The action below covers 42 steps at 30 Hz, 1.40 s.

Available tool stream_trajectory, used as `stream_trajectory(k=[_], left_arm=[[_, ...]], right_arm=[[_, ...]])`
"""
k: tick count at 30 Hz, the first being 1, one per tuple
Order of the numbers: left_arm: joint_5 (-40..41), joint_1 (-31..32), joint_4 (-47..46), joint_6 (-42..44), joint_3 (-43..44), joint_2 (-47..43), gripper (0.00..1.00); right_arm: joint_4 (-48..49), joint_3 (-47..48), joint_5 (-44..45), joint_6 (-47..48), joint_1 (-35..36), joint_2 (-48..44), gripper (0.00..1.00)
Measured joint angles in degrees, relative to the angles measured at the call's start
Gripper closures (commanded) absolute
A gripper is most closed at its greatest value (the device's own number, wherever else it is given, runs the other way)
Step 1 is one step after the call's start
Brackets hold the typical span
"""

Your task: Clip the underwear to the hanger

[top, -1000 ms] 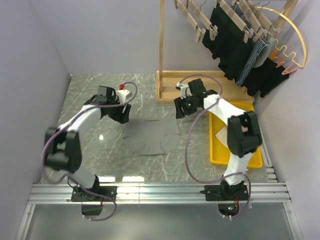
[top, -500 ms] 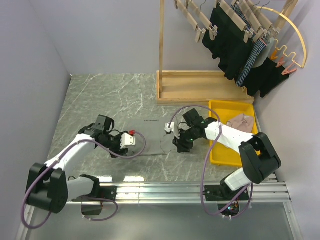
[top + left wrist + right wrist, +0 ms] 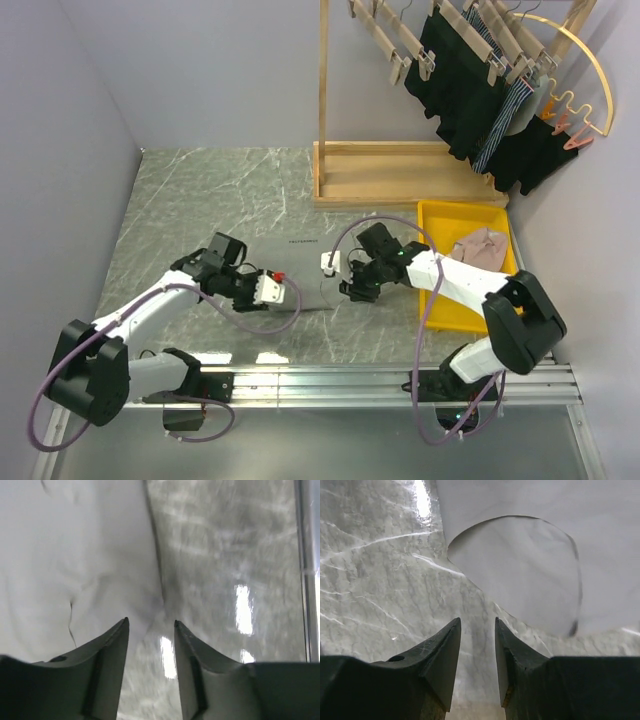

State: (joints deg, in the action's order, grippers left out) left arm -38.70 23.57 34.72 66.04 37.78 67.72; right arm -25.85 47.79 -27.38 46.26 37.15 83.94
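The underwear [image 3: 305,262], light grey, lies flat on the marble table between my two grippers. My left gripper [image 3: 285,293] is low at its near-left edge. In the left wrist view the underwear [image 3: 75,555] fills the upper left, and its edge runs down to just ahead of my open left gripper [image 3: 150,625]. My right gripper [image 3: 350,288] is at the near-right edge. The right wrist view shows a rounded leg opening of the underwear [image 3: 520,570] beyond my open right gripper [image 3: 477,622], with bare table between the fingers. The hanger [image 3: 388,38] hangs on the rack at the back.
A wooden rack base [image 3: 400,175] stands behind the underwear. Black garments [image 3: 470,90] and a yellow hoop hanger [image 3: 590,70] hang at the back right. A yellow tray [image 3: 462,212] on the right holds a beige-pink garment [image 3: 482,245]. A metal rail [image 3: 320,380] runs along the near edge.
Both arms have swung from the far corners of the underwear to its near edge and come down low. Both pairs of fingers have narrowed.
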Motion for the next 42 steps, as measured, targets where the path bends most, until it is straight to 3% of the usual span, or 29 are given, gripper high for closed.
stream_trajectory(k=[6, 12, 20, 29, 35, 38, 39, 42], left_arm=[[1.9, 5.1, -5.5, -3.3, -2.9, -0.6, 0.58], [4.1, 5.4, -6.5, 2.1, -10.2, -5.2, 0.50], [4.6, 6.6, -10.5, 4.7, -12.6, -6.6, 0.52], [4.9, 7.6, -16.5, 4.8, -12.5, -0.7, 0.52], [4.9, 7.6, -18.3, 5.0, -11.7, 1.2, 0.52], [4.9, 7.6, -17.8, 4.9, -10.9, 2.3, 0.56], [4.9, 7.6, -17.3, 4.9, -10.2, 2.9, 0.57], [5.4, 7.6, -14.0, 4.7, -8.1, 4.3, 0.58]], right_arm=[[4.3, -2.5, 4.2, -3.7, 6.0, -5.7, 0.59], [7.5, -3.5, 10.6, -4.1, 13.1, 0.0, 0.57], [8.7, 0.9, 15.6, -4.9, 14.2, 7.8, 0.56], [6.5, 5.3, 16.1, -4.7, 14.5, 11.7, 0.60], [1.9, 8.7, 13.7, -4.4, 14.4, 13.9, 0.74], [-1.0, 11.1, 11.3, -4.7, 13.8, 15.6, 0.87], [-2.2, 12.3, 10.3, -4.7, 13.6, 16.5, 0.96], [-4.9, 14.9, 7.9, -5.7, 12.4, 18.3, 1.00]])
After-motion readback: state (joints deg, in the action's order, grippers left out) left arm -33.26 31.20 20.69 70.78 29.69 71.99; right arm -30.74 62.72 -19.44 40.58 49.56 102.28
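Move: From the right hand, the underwear's near right corner lies about 6 cm to the left, 2 cm back and 4 cm below; the near left corner is roughly 20 cm left and 3 cm back. The waistband's middle is some 13 cm ahead and 12 cm left of the right hand, with the yellow bin about 26 cm right and 6 cm ahead. From the left hand, the near left corner is about 2 cm right, 1 cm back and 5 cm below. The right hand lifts a little, then works left about 6 cm in all while sinking some 3 cm net, swinging back and partly forward again and tipping its fingers about 10 degrees steeper, until it shuts them on the underwear's near right corner at the leg hem. Meanwhile the left hand drops about 5 cm to the near left corner, drifting back then forward and turning roughly 10 degrees clockwise, and keeps its half-open fingertips around that corner without closing. ##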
